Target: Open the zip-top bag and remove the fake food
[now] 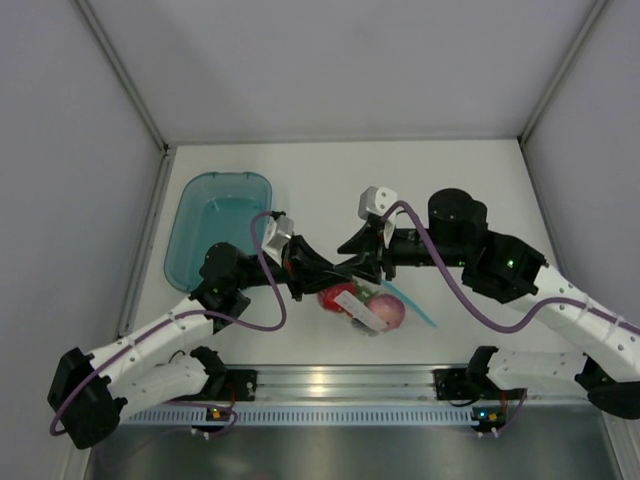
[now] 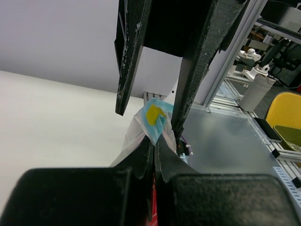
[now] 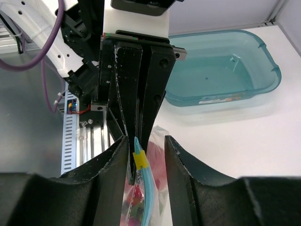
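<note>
The zip-top bag [image 1: 366, 308] hangs just above the table at front centre, with fake food inside: a red piece [image 1: 338, 296] and a pink piece [image 1: 388, 314]. My left gripper [image 1: 340, 270] is shut on the bag's top edge. In the left wrist view its fingertips [image 2: 155, 141] pinch the light blue zip strip with a yellow tab [image 2: 154, 116]. My right gripper [image 1: 368, 264] is open. In the right wrist view its fingers [image 3: 146, 141] straddle the zip strip and yellow tab [image 3: 140, 161] without touching them. Red and coloured toy pieces [image 3: 136, 197] show through the plastic below.
A translucent teal tub [image 1: 222, 177] stands at the back left of the table and holds nothing; it also shows in the right wrist view [image 3: 263, 52]. An aluminium rail [image 1: 340, 380] with the arm bases runs along the near edge. White enclosure walls stand on three sides.
</note>
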You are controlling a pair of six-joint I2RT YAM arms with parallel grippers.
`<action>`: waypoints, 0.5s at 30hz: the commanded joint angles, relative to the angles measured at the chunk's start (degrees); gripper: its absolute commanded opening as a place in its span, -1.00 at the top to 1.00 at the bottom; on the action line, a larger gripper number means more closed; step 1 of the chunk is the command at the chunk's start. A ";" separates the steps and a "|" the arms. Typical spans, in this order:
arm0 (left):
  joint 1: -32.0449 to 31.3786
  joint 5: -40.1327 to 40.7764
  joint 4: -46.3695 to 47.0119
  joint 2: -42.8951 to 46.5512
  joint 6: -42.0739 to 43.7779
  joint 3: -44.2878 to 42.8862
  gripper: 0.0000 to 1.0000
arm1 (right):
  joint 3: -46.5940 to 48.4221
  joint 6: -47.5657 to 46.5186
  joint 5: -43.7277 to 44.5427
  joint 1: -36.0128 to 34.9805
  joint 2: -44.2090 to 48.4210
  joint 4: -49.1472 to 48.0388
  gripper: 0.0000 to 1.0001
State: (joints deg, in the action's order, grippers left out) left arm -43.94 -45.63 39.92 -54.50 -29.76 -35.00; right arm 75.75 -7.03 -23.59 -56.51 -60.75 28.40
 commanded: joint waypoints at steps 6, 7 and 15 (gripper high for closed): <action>-0.18 0.27 4.29 1.50 -1.09 -1.03 1.00 | -3.05 -1.67 2.68 -1.06 3.53 -0.72 0.38; -0.18 0.27 4.29 1.59 -1.18 -1.03 1.00 | -3.23 -1.76 2.76 -1.06 3.80 -0.89 0.42; -0.18 0.62 4.29 1.59 -1.62 -1.21 1.00 | -3.67 -1.32 2.41 -1.06 4.85 -1.77 0.99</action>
State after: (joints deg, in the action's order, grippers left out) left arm -43.94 -45.23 39.97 -54.46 -30.79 -35.00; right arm 71.90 -7.92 -21.26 -56.53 -57.36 28.51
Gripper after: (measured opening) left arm 0.015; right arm 0.047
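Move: The right gripper's open fingers already straddle the bag's yellow zip slider, which sits about 1 cm below the hand point and 1 cm to its right. The left fingertips pinching the bag corner are roughly 2 cm to the right hand's left and 2 cm lower. From that hand the red food is 2 cm left, 2 back and 9 below; the pink food is 8 right, 5 back and 11 below. From the left hand the slider lies some 3 cm right and 1 above. Ease the right gripper down and back to its own right, a bit over 1 cm each way, to bring its fingertips level with the yellow slider, then shut the fingers from partly open so they pinch it from both sides. Hold the left gripper still and closed on the bag corner, just beside the slider. ##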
